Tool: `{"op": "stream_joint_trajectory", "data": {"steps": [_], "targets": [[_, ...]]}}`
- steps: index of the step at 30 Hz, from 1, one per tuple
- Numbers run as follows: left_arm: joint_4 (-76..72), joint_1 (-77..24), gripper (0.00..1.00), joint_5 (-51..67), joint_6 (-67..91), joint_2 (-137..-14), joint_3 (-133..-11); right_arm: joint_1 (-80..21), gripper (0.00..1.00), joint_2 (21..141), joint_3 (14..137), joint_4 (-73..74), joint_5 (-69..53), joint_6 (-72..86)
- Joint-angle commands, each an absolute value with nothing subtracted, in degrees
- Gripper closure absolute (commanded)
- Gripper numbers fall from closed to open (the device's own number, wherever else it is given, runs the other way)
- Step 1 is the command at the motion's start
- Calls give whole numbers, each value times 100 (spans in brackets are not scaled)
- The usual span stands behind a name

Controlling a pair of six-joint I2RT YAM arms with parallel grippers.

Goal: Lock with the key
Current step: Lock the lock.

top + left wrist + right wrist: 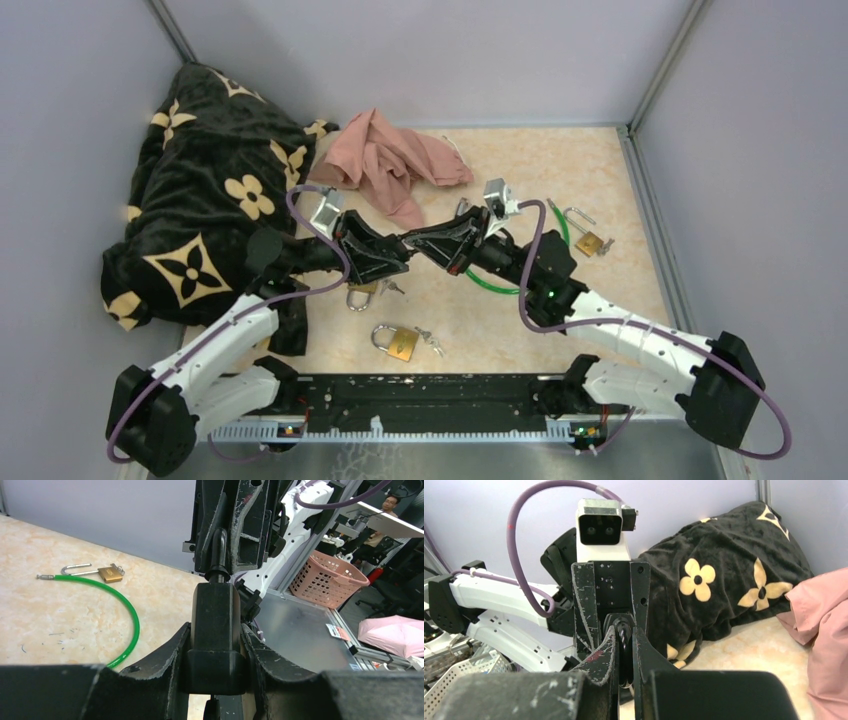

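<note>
Both grippers meet above the middle of the table. My left gripper is shut on the body of a black padlock, one finger on each side of it. The lock's dark shackle runs up between the fingers of my right gripper, which is shut on it; the shackle shows as a thin dark bar in the right wrist view. A small dark stub sticks out under the lock's lower end; I cannot tell whether it is the key.
Three brass padlocks lie on the table. One is in front with small keys. Another is under the left gripper. A third is at the right by a green cable. Pink cloth and black flowered blanket fill the back left.
</note>
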State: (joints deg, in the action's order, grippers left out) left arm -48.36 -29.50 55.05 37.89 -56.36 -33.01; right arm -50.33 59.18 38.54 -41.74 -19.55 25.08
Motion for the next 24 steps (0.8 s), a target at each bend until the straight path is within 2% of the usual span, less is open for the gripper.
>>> {"op": "stream_joint_trajectory", "data": {"steps": [1, 18, 24], "targets": [[-5156, -2905, 100, 5194, 3600, -5549, -3974, -5309, 100, 6188, 3429, -2803, -2591, 2272], [-4651, -2751, 100, 5263, 3299, -5516, -4033, -5313, 100, 5784, 2821, -2938, -2554, 2380], [-4718, -2750, 100, 5278, 3377, -5555, -3942, -5419, 100, 6021, 2839, -3323, -2597, 2419]]}}
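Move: The right fingers grip the black padlock's shackle, and its body, held by the left fingers, lies about 4 cm to the right hand's left, about 1 cm farther out and roughly level. From the left hand, the shackle is some 4 cm to the right, level in depth and height. Far below the left hand, about 30 cm down, one brass padlock lies 4 cm back and 2 cm left; another lies 6 cm ahead and 9 cm left. Both hands sink, right about 5 cm, left about 2.5 cm, keeping their grips on the black padlock's shackle and body. ##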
